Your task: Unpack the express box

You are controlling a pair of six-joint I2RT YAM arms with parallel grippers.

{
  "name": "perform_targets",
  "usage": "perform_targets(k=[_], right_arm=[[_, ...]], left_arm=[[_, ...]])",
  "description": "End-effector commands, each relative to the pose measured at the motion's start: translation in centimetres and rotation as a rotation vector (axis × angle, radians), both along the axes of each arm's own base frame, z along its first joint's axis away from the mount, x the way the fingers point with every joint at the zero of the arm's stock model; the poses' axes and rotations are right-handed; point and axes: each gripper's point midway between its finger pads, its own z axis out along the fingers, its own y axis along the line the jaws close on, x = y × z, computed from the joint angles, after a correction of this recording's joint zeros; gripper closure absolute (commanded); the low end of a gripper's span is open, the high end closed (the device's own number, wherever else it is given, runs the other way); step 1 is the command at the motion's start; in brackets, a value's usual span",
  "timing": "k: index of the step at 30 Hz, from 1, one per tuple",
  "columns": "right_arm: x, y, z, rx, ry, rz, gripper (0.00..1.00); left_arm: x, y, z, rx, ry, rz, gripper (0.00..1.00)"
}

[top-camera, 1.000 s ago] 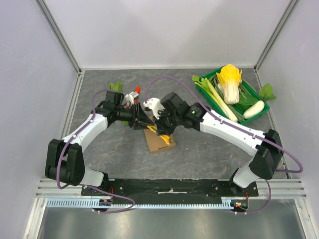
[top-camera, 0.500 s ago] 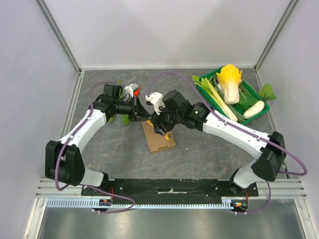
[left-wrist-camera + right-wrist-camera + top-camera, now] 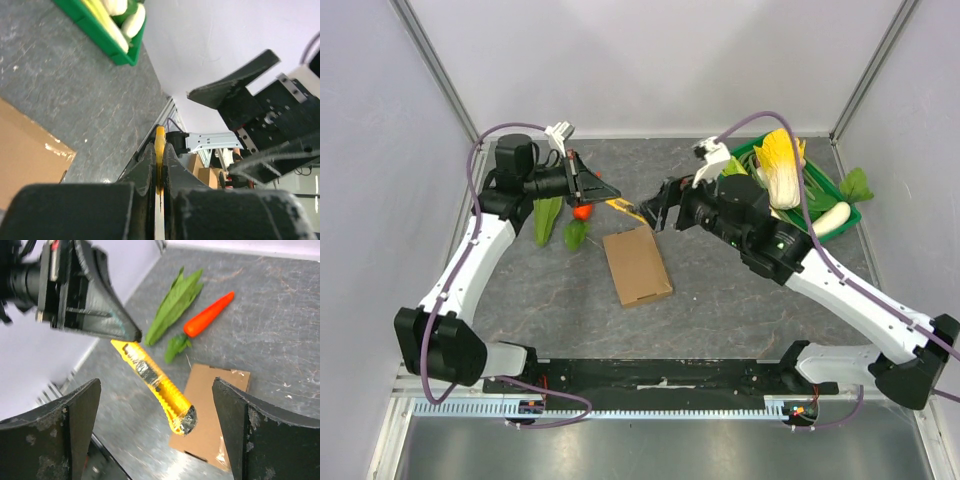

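Observation:
The express box (image 3: 638,266) is a flat brown cardboard box lying shut on the grey table; it also shows in the wrist views (image 3: 212,412) (image 3: 25,140). Above its far edge hangs a yellow utility knife (image 3: 626,208) (image 3: 155,382). My left gripper (image 3: 609,198) (image 3: 159,159) is shut on one end of the knife. My right gripper (image 3: 656,212) (image 3: 156,386) stands wide open around the knife's other, taped end, and neither finger touches it.
An orange carrot (image 3: 581,212) (image 3: 207,315) and green leaves (image 3: 548,218) (image 3: 172,305) lie left of the box. A green crate (image 3: 847,218) (image 3: 100,35) with cabbage, celery and a white radish stands at the back right. White walls enclose the table.
The left gripper shut on the knife and the right gripper opened off it. Both arms rose from the box and moved toward the far side of the table.

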Motion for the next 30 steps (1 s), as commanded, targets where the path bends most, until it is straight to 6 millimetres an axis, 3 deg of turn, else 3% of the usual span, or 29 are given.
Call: perform_targets(k=[1,6,14,18,24,28,30], right_arm=[[1.8,-1.6,5.0,0.316,0.024,-0.171,0.02],[1.2,-0.6,7.8,0.444,0.022,-0.110,0.02],[-0.6,1.1,11.3,0.631,0.030,0.066,0.02],[-1.6,2.1,12.4,0.690,0.048,0.150,0.02],[-2.0,2.9,12.3,0.694,0.095,0.191,0.05],[-1.3,1.7,11.8,0.666,0.063,0.114,0.04],[-1.2,0.3,12.7,0.673,0.017,0.064,0.03]], left_arm=[[0.1,0.0,8.1,-0.113,-0.229,0.026,0.98],[0.6,-0.2,11.6,-0.218,-0.250,0.060,0.98],[-0.4,-0.2,14.2,-0.347,-0.233,0.106,0.98],[-0.3,-0.2,14.2,-0.372,-0.217,0.147,0.98],[-0.5,-0.1,14.0,-0.381,-0.225,0.158,0.98],[-0.7,-0.1,14.4,-0.377,-0.243,0.154,0.98],[-0.8,-0.1,14.5,-0.361,-0.249,0.150,0.98]])
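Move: The left fingers already pinch one end of the yellow cutter; its middle sits about 3 cm to the right and 1 cm back, and the open right gripper is some 7 cm to the right, 1 cm back. From the right hand the cutter's middle lies roughly 4 cm left and 2 cm ahead, level with the fingers. The express box is about 30 cm below, some 4 cm back and 3 cm left; the carrot, as low, is 8 cm ahead and 13 cm left. Upward together, about 11 cm each, slowing to a stop well above the express box. The left hand keeps its pinch on the yellow cutter and swings its fingers up to nearly level. The right hand stays wide open beside the cutter's free end, turns almost 40 degrees so its fingers tip upward, and late in the rise edges some 2 cm left; it does not close. ##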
